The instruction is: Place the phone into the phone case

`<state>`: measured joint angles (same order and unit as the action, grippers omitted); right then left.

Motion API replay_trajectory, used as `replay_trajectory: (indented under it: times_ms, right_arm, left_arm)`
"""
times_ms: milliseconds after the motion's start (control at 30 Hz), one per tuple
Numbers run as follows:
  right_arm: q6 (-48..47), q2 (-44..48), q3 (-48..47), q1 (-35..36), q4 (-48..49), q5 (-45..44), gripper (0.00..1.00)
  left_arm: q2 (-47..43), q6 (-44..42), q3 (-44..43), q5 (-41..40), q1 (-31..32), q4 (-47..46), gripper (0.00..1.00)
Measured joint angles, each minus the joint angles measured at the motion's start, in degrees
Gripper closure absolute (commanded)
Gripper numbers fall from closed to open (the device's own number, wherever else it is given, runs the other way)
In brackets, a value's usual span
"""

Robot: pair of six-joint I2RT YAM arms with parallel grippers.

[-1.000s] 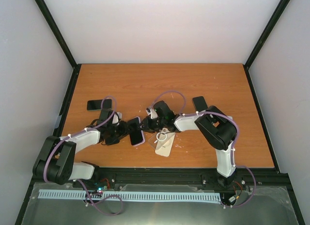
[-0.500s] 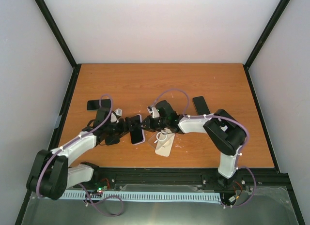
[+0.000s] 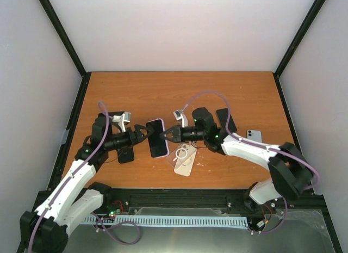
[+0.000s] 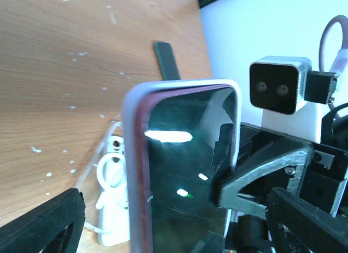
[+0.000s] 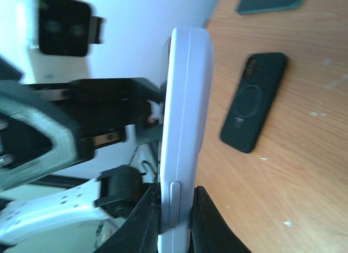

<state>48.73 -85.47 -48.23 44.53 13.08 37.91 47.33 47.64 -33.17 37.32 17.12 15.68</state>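
Note:
The phone (image 3: 157, 139), dark screen up, sits inside a lilac phone case (image 4: 132, 171) and hangs above the table between the two arms. My right gripper (image 3: 167, 134) is shut on the phone's right edge. In the right wrist view the cased phone (image 5: 185, 117) stands edge-on, and the right gripper (image 5: 176, 220) pinches it from both sides. My left gripper (image 3: 144, 134) is at the phone's left edge, open. In the left wrist view its fingers (image 4: 43, 226) stand wide of the phone (image 4: 185, 177).
A white case with a ring (image 3: 185, 158) lies below the held phone. A black case (image 3: 126, 155) and a black phone (image 3: 111, 117) lie on the left. Another black phone (image 3: 225, 120) and a pale phone (image 3: 254, 135) lie on the right.
My left gripper has opened and let go of the cased phone. My right gripper has shut on its other edge. Both arms have stretched out, and the phone has moved slightly right.

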Motion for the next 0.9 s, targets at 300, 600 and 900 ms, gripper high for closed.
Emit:
replay_trajectory:
  times_ms: [300,600,900]
  right_arm:
    - [2.6,11.5,4.7,0.0,7.7,9.3,0.88]
    - [6.8,15.0,7.8,0.1,13.6,12.7,0.88]
    - [7.7,16.4,7.9,0.1,15.6,13.3,0.87]
  left_arm:
    - [-7.7,13.1,5.2,14.2,0.0,-19.7,0.19]
    - [-9.8,22.7,8.6,19.8,0.0,-35.9,0.55]
    - [-9.9,24.7,8.7,19.5,0.0,-38.5,0.85]
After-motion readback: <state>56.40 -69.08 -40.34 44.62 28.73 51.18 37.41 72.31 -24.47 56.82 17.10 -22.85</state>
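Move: The phone in its lavender case is held up off the table by the right gripper, its middle about 3 cm left of that hand, 1 cm back and 1 cm below. From the open left gripper, the phone's middle is about 3 cm to the right, 2 cm back and 1 cm below. Down on the table, some 18 cm below the left hand, a black phone lies about 11 cm left and 4 cm back, and the cream phone 21 cm right and 7 cm back. Raise both grippers together about 10 cm, drawing them back 6 to 7 cm, and swing the fingers up towards level, left hand by some 25 degrees or more. Keep the right pinch on the near-right long edge as you lift; once the left hand is well up, close its wide-open fingers over the opposite, left long edge so they pinch phone and case together. ##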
